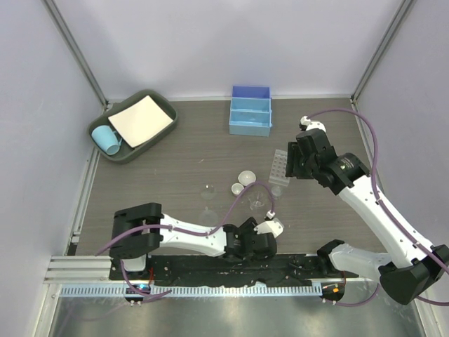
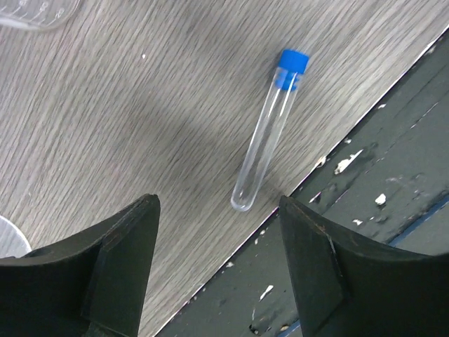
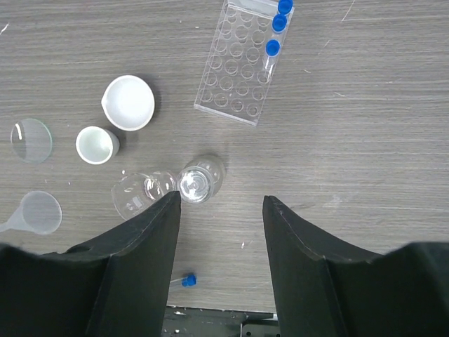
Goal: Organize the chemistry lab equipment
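A clear tube with a blue cap (image 2: 270,133) lies flat on the table by its dark front edge. My left gripper (image 2: 217,203) hovers just short of the tube's round end, open, with nothing between its fingers. It shows low in the top view (image 1: 270,230). My right gripper (image 3: 222,199) hangs open and empty high over the table, near the perforated clear rack (image 3: 231,77), which holds three blue-capped tubes (image 3: 273,35). A small beaker (image 3: 201,177) stands by a flask (image 3: 137,193) lying on its side. Two whitish dishes (image 3: 128,102) (image 3: 96,144), a watch glass (image 3: 31,139) and a funnel (image 3: 38,210) lie to the left.
A light-blue divided box (image 1: 250,111) stands at the back centre. A dark green tray (image 1: 116,151) at the back left holds a white sheet and a light-blue cup (image 1: 106,139). A black strip (image 2: 365,232) runs along the table's near edge.
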{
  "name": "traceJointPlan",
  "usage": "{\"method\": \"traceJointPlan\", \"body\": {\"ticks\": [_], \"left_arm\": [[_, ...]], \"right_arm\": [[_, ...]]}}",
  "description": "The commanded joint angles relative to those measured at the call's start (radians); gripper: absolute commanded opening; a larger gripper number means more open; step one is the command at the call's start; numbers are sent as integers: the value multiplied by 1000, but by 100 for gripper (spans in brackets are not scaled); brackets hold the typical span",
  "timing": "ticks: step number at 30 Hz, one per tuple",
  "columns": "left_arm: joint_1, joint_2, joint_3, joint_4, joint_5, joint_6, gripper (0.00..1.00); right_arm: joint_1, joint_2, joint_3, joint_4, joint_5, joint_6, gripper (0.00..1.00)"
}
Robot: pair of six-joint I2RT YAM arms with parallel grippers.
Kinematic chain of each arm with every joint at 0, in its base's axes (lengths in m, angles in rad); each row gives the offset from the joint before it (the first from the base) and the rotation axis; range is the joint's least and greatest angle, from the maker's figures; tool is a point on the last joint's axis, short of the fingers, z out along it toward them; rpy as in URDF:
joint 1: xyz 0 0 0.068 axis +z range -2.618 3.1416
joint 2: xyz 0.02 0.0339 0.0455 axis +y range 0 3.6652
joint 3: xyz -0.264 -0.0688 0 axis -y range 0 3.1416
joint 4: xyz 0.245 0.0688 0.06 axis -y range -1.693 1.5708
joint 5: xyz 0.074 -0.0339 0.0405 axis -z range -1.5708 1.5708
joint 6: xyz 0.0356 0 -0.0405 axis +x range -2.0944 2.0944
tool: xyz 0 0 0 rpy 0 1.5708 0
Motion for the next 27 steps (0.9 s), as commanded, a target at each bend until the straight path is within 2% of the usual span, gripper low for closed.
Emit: {"method": "traceJointPlan", "body": {"ticks": [1, 5, 8, 11, 22, 27], "left_arm": [[-9, 23, 38, 84, -27, 12, 72], [-9, 48, 48, 104, -7, 29, 70], [-9, 65, 52, 111, 14, 38, 55], [-9, 72, 41, 136, 39, 49, 49], [23, 83, -74, 275, 143, 34, 42], [24, 95, -103, 298, 153, 21, 35]], "right_arm": [[5, -27, -11, -13, -11, -5, 56], [8, -31, -13, -13, -9, -11, 56], [8, -27, -14, -10, -11, -15, 56], [8, -20, -16, -7, -17, -15, 56], [9, -2, -49, 23, -37, -18, 56], [16, 6, -57, 36, -41, -11, 55]]}}
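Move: The last capped test tube lies on the table by the near edge, about 5 cm right of the left hand, level with it fore and aft and some 2 cm lower, its blue cap at the right end. From the left hand the glass beaker stands around 15 cm ahead and 3 cm right, the funnel about 9 cm ahead and 12 cm left. From the right hand the test tube is roughly 18 cm back, 10 cm left and 21 cm below. Along the test tube, from its closed end towards its middle, the left hand slides about 5 cm to the right, almost level and low over the table, its fingers swinging some 10 degrees to point more rightward. They close from about three-quarters open to under half, one on each side of the tube, with no grip yet visible. The right hand, fingers kept half open, sinks about 2.5 cm and eases back slightly. ##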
